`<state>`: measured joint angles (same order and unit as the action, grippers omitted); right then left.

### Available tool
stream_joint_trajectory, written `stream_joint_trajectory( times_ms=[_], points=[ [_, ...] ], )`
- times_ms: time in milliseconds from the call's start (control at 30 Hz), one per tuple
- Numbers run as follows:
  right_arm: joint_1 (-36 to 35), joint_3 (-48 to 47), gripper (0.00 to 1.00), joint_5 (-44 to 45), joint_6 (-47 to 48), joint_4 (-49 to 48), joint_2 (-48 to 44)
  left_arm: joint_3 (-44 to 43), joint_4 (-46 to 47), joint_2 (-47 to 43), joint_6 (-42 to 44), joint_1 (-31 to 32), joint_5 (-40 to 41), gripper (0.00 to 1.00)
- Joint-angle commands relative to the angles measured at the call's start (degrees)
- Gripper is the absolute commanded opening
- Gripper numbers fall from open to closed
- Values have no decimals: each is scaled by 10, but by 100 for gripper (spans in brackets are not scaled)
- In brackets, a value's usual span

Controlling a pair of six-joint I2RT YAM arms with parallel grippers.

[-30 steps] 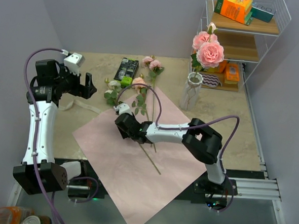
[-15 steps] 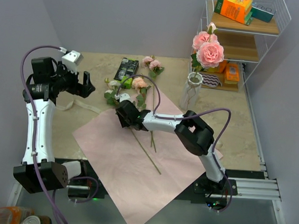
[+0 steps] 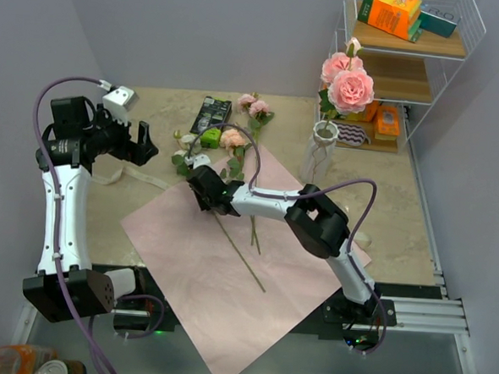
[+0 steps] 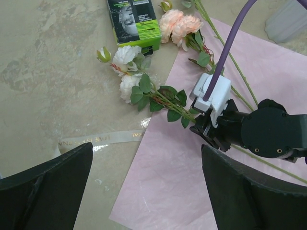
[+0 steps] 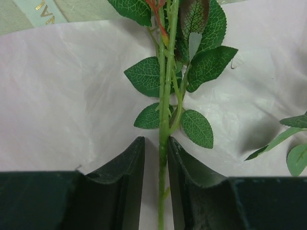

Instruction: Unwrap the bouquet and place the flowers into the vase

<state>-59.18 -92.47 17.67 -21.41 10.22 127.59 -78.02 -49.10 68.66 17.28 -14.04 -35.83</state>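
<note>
The wrap lies unfolded as a flat pink paper sheet [image 3: 227, 270] [image 4: 192, 182] [image 5: 57, 96]. Loose flowers lie at its far edge: white blooms [image 3: 187, 141] [image 4: 125, 55], a peach bloom [image 3: 231, 138] [image 4: 180, 26] and small pink ones [image 3: 254, 104]. My right gripper [image 3: 200, 186] [image 5: 156, 143] sits low on the paper with its jaws narrowly open either side of a leafy green stem [image 5: 164, 120]; a small gap shows on the left. The left gripper [image 3: 148, 143] [image 4: 146, 147] hovers wide open and empty. The off-white vase [image 3: 321, 153] holds two large pink roses [image 3: 347, 83].
A beige ribbon [image 3: 140, 178] [image 4: 96, 139] lies loose left of the paper. A black-and-green box [image 3: 211, 114] [image 4: 132, 21] rests behind the flowers. At the back right stands a wire shelf [image 3: 410, 53] with orange boxes [image 3: 392, 11]. A second bare stem [image 3: 253, 234] lies on the paper.
My right gripper has slid up and to the left along the stem toward the white blooms, and its jaws have narrowed around the stem. The left arm has barely moved.
</note>
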Motion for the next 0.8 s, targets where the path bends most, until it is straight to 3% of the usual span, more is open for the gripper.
stream_joint_trajectory(
  times_ms=[0,100,200,333,533,767],
  points=[
    [6,-22,28,11,-3,29,6,-28,-7,-9,12,-6,-19,99],
    [9,-23,22,3,-1,27,5,-22,-7,-15,15,-7,-18,99],
    [9,-12,0,-3,3,15,-17,-24,-11,-13,15,-8,-14,99],
    [9,5,0,-11,15,-28,-73,-27,-3,-21,-5,-8,-6,99],
    [9,-38,0,21,48,7,-159,-58,3,-15,-31,-8,-6,99],
    [9,-35,0,117,129,31,-285,-78,39,-22,-69,-22,55,99]
  ],
)
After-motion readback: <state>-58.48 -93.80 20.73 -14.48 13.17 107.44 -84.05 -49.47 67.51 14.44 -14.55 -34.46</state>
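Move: The green stem of the white flowers already lies between the right hand's half-open fingers, no more than a centimetre below them. Its blooms are about 17 cm ahead and 7 cm to the left, and the peach rose some 22 cm ahead and 7 cm right. The vase stands roughly 11 cm ahead and 31 cm to the right. From the left hand, the gripped part of that stem is level in reach, about 16 cm right and 26 cm below. Pinching the white flowers' stem just below its leaves, the right fingers shut fully while the hand stays low over the pink paper. The hand then climbs fast, about 19 cm, almost straight up, its fingers tipping upward some 15 degrees and keeping their hold. The empty left hand, wide open, rises about 4 cm late on. ##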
